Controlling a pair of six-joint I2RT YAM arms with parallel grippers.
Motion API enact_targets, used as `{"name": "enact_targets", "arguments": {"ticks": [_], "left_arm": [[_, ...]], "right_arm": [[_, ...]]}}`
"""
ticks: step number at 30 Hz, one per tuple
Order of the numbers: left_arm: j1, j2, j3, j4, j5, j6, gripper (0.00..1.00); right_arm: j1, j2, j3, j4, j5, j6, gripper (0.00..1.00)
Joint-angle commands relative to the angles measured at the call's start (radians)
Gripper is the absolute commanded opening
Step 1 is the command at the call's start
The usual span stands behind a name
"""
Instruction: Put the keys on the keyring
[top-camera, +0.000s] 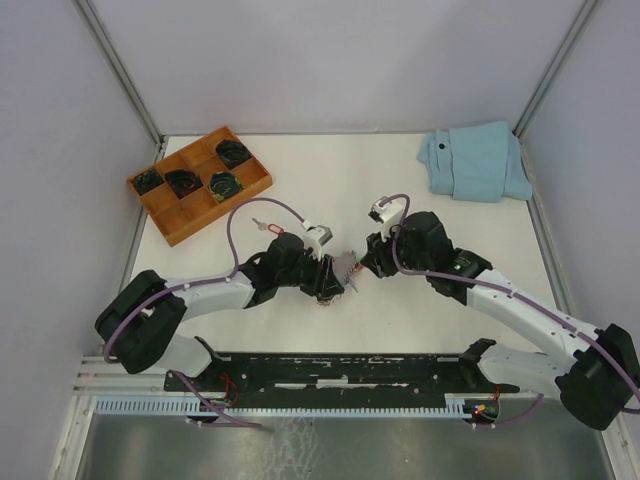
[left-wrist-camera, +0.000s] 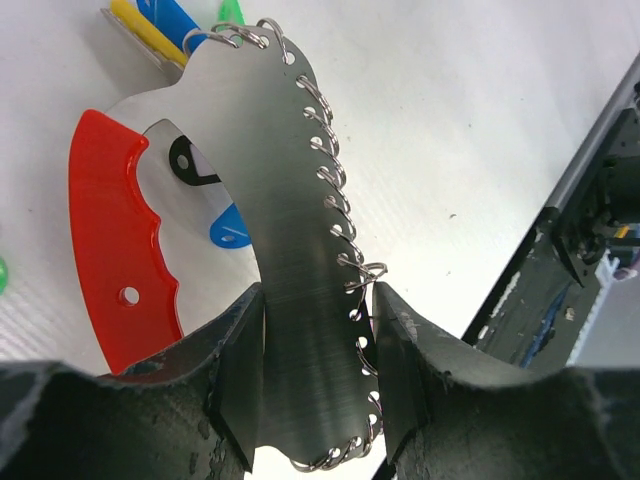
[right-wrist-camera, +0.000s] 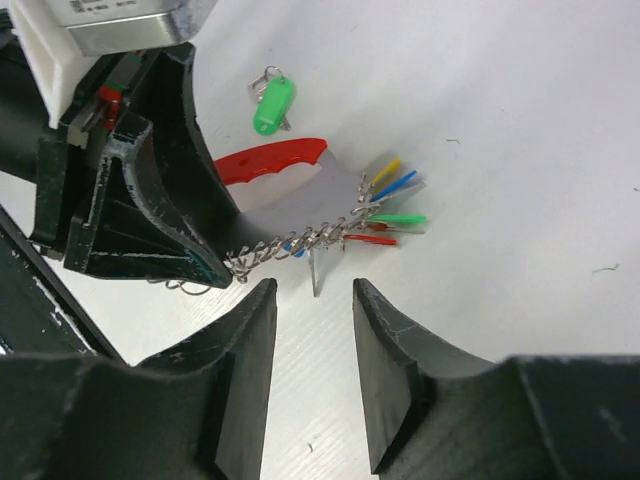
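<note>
My left gripper (left-wrist-camera: 318, 300) is shut on the keyring (left-wrist-camera: 290, 200), clamping its grey metal plate edged with small wire rings. The keyring's red curved band (left-wrist-camera: 115, 240) and blue and yellow tags (left-wrist-camera: 165, 20) stick out beyond the jaws. My right gripper (right-wrist-camera: 315, 295) stands open just in front of the ring row, nothing between its fingers. A thin silver key blade (right-wrist-camera: 316, 270) hangs from the rings right before it. A green-tagged key (right-wrist-camera: 272, 105) lies on the table past the red band. A red-tagged key (top-camera: 265, 226) lies beside the left arm.
A wooden tray (top-camera: 160, 205) with dark coiled items sits at the back left. A folded light-blue cloth (top-camera: 478, 160) lies at the back right. Both grippers (top-camera: 352, 265) meet at the table's middle, close to each other.
</note>
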Motion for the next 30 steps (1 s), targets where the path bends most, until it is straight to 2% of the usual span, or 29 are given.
{"name": "enact_targets", "arguments": {"ticks": [1, 2, 4, 9, 11, 18, 22, 24, 30], "left_arm": [[-0.017, -0.053, 0.060, -0.063, -0.047, 0.118, 0.10], [-0.021, -0.058, 0.064, -0.078, -0.053, 0.133, 0.10], [-0.030, -0.068, 0.075, -0.106, -0.074, 0.166, 0.10], [-0.090, -0.094, 0.114, -0.169, -0.181, 0.275, 0.07], [-0.124, -0.100, 0.144, -0.190, -0.230, 0.326, 0.07], [-0.228, -0.182, 0.209, -0.221, -0.426, 0.553, 0.05], [-0.233, -0.182, 0.237, -0.234, -0.484, 0.629, 0.04], [-0.237, -0.175, 0.259, -0.254, -0.497, 0.640, 0.04], [-0.262, -0.174, 0.293, -0.280, -0.573, 0.667, 0.03]], "right_arm": [[0.003, -0.029, -0.011, 0.052, 0.083, 0.026, 0.49], [0.004, -0.031, -0.008, 0.053, 0.081, 0.027, 0.55], [0.004, -0.034, -0.001, 0.059, 0.072, 0.025, 0.59], [0.003, -0.055, 0.008, 0.078, 0.082, 0.030, 0.59], [0.003, -0.098, -0.024, 0.119, 0.110, 0.039, 0.59], [0.003, -0.327, -0.187, 0.230, 0.266, 0.046, 0.72], [0.003, -0.403, -0.311, 0.347, 0.276, 0.022, 0.67], [0.003, -0.426, -0.341, 0.366, 0.275, 0.034, 0.68], [0.004, -0.404, -0.396, 0.465, 0.162, 0.008, 0.68]]}}
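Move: The left hand already holds the near end of the grey keyring plate. The coloured keys on its far rings lie about 6 cm ahead of that hand and 6 cm to its right, roughly level with it. The loose green tag is on the table some 6 cm ahead, 4 cm left and 6 cm below. From the empty right hand, the coloured keys are about 6 cm left, 2 cm ahead and 8 cm below; the green tag is 16 cm left, 2 cm ahead and 15 cm down. Still pinching the plate, the left fingers hold nearly level at first, then lift the keyring some 8 cm and a little forward, rolling it by about 40 degrees so its far end tips up. The right hand touches nothing and draws off about 5 cm to its right, away from the keys, rising then sinking most of the way back as it opens wider and its fingers level out. ##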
